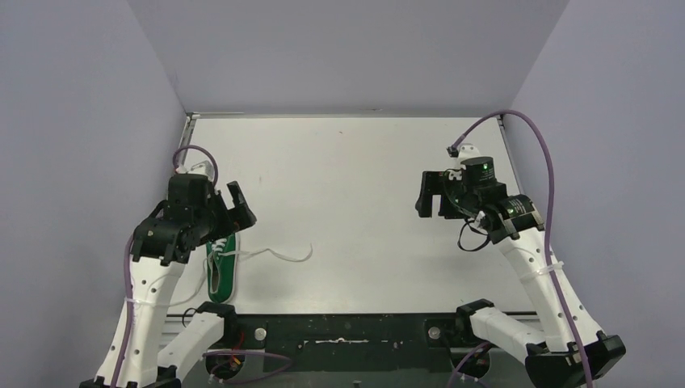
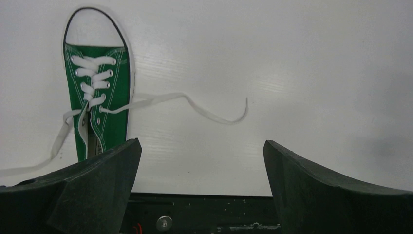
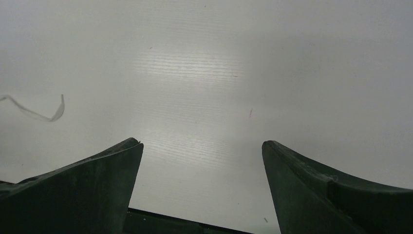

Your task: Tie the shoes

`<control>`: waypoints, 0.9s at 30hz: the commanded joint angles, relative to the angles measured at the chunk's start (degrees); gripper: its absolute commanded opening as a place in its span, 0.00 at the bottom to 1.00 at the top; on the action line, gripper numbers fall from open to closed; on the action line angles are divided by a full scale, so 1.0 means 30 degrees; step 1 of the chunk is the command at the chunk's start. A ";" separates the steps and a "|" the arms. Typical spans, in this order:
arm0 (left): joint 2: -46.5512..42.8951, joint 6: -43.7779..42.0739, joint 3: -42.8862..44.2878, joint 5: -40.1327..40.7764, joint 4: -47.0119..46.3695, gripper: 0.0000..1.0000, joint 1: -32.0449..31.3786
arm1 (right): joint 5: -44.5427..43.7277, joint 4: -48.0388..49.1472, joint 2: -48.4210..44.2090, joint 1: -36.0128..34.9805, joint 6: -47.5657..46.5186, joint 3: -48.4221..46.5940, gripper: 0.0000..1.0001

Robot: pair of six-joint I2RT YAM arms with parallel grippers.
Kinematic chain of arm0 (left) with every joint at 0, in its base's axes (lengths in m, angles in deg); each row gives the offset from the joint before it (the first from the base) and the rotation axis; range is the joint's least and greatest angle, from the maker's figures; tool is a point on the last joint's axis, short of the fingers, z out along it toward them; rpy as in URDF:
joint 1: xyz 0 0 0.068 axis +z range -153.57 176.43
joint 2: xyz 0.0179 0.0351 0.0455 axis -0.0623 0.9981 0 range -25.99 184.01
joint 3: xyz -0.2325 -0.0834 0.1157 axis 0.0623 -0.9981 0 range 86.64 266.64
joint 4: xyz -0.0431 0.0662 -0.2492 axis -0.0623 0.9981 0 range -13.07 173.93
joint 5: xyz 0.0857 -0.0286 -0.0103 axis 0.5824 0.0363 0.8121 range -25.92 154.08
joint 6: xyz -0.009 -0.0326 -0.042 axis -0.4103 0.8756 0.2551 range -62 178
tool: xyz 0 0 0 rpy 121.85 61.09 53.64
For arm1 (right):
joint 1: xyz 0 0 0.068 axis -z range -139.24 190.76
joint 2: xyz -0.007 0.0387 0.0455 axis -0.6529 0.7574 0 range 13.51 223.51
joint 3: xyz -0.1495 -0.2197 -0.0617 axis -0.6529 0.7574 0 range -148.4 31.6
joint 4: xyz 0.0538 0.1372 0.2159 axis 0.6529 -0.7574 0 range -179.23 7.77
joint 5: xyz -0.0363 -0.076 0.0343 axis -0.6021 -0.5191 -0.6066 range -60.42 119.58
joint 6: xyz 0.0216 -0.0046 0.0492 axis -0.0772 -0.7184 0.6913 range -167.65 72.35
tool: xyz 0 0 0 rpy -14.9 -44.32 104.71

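A small green canvas sneaker (image 1: pixel 222 271) with a white sole rim lies near the table's front left, partly hidden under my left arm. In the left wrist view the shoe (image 2: pixel 100 92) shows its white toe cap and untied white laces. One lace (image 2: pixel 195 105) trails right across the table and shows from above (image 1: pixel 279 255); the other lace (image 2: pixel 56 141) trails left. My left gripper (image 1: pixel 234 206) is open and empty above the shoe; its jaws (image 2: pixel 202 146) stand wide apart. My right gripper (image 1: pixel 428 198) is open and empty, far right of the shoe (image 3: pixel 202 144). The lace tip (image 3: pixel 51 114) shows at that view's left edge.
The white table (image 1: pixel 355 186) sits between grey walls, with a metal rail along its left edge (image 1: pixel 184 141). The black base rail (image 1: pixel 339 331) runs along the near edge, just below the shoe's heel.
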 commanded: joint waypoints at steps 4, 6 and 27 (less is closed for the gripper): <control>0.3634 0.1568 0.0047 0.0010 0.1986 0.92 0.1050 | 0.4287 0.1001 -0.0141 0.0079 0.0397 -0.0633 1.00; 0.4851 0.2658 0.0425 0.1160 0.2776 0.92 0.1368 | 0.4680 0.1108 0.0330 -0.0040 0.0366 -0.0940 1.00; 0.6743 0.1965 -0.5124 0.1942 -0.1946 0.92 0.6890 | 0.6125 0.2627 0.1192 -0.0621 0.0672 -0.0582 1.00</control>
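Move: The shoe's middle lies about 11 cm to the left of my left hand, 4 cm back and some 19 cm below. Its right lace trails across the table to a free tip some 11 cm right of that hand and 1 cm back; its left lace trails about 20 cm left and 10 cm back. From my right hand the shoe's middle is far off, roughly 58 cm left and 8 cm back. I lower my left hand nearly 15 cm towards the shoe, swinging it left over the opening and laces after the first third, and drawing back slightly late on. Meanwhile its fingers tip some 35 degrees steeper, almost straight down, turn counter-clockwise, and stay open. My right hand, also open, slides about 6 cm left towards the laces at almost the same height, its left side rolling up a little. ##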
